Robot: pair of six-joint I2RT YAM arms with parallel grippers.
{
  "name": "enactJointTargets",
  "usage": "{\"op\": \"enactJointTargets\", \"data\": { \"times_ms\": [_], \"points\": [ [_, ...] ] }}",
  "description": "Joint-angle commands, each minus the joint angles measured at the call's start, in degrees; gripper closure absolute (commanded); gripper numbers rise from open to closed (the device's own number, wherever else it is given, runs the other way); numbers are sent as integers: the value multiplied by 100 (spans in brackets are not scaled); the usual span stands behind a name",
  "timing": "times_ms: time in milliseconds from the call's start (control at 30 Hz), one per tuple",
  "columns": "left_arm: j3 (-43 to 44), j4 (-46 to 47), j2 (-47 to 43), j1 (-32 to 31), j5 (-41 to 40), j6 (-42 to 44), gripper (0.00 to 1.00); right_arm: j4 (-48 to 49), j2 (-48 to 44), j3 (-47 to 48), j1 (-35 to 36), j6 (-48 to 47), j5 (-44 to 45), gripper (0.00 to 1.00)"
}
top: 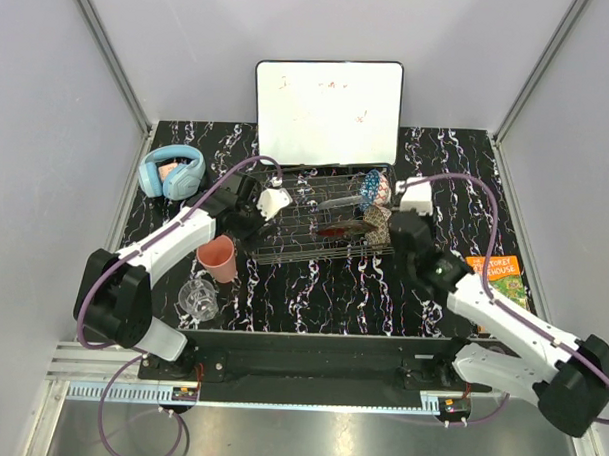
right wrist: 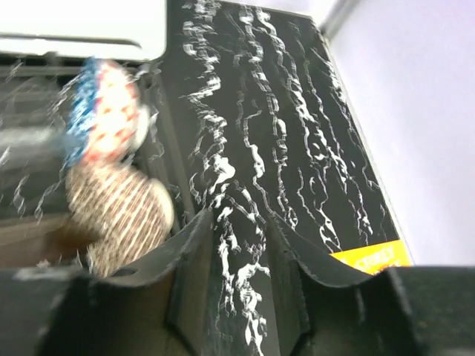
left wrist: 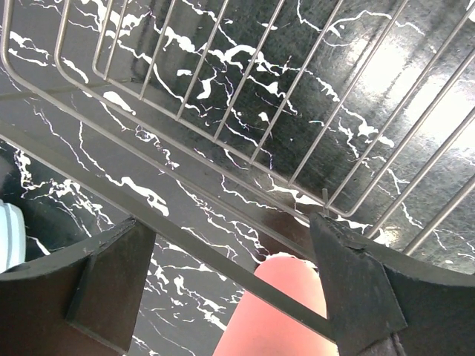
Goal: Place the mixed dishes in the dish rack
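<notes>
The dish rack [top: 309, 243] stands mid-table. At its right end the blue patterned bowl [top: 374, 184] and the beige patterned bowl [top: 377, 224] stand on edge, with the red floral plate [top: 339, 230] beside them. The pink cup [top: 217, 258] and the clear glass mug [top: 198, 297] sit on the table left of the rack. My left gripper [top: 250, 218] hangs open over the rack's left front corner. A rack wire [left wrist: 185, 119] crosses between its fingers and the pink cup [left wrist: 274, 311] lies below. My right gripper [right wrist: 241, 230] is open and empty, just right of the beige bowl [right wrist: 119, 211] and blue bowl [right wrist: 104, 111].
Light-blue headphones [top: 171, 171] lie at the far left. A white whiteboard [top: 329, 111] leans behind the rack. An orange and green book [top: 498, 275] lies at the right, under my right arm. Grey walls close in both sides.
</notes>
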Motion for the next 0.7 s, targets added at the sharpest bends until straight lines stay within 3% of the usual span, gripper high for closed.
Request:
{"op": "enactJointTargets", "data": {
  "times_ms": [0, 200, 667],
  "points": [
    [186, 99, -205, 19, 344, -133, 13, -248, 649, 653, -823, 742, -1012, 56],
    [116, 143, -284, 71, 301, -151, 13, -574, 959, 707, -982, 1314, -1680, 55],
    [230, 134, -328, 72, 257, -257, 14, -1066, 1205, 311, -1166, 1886, -1857, 55]
  ]
}}
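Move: My right hand hangs free just outside the dish rack. The rack's front right corner lies some 3 cm to the left, 2 cm ahead and 13 cm below; the patterned bowl is about 8 cm left and 6 cm ahead, the red plate 14 cm left and 6 cm ahead. From my left hand, over the rack's left rim, that corner lies roughly 30 cm to the right, about level; the pink cup is some 6 cm left and 5 cm back. My right hand first carries on forward and a little right, nearly 4 cm, clear of the bowls, then sinks almost 9 cm beside the rack while easing back and slightly left towards the front right corner. The wrist tips the fingers down some 15 degrees and rolls its left side up; the fingers stay half open. My left hand stays astride the left rim, wide open. ##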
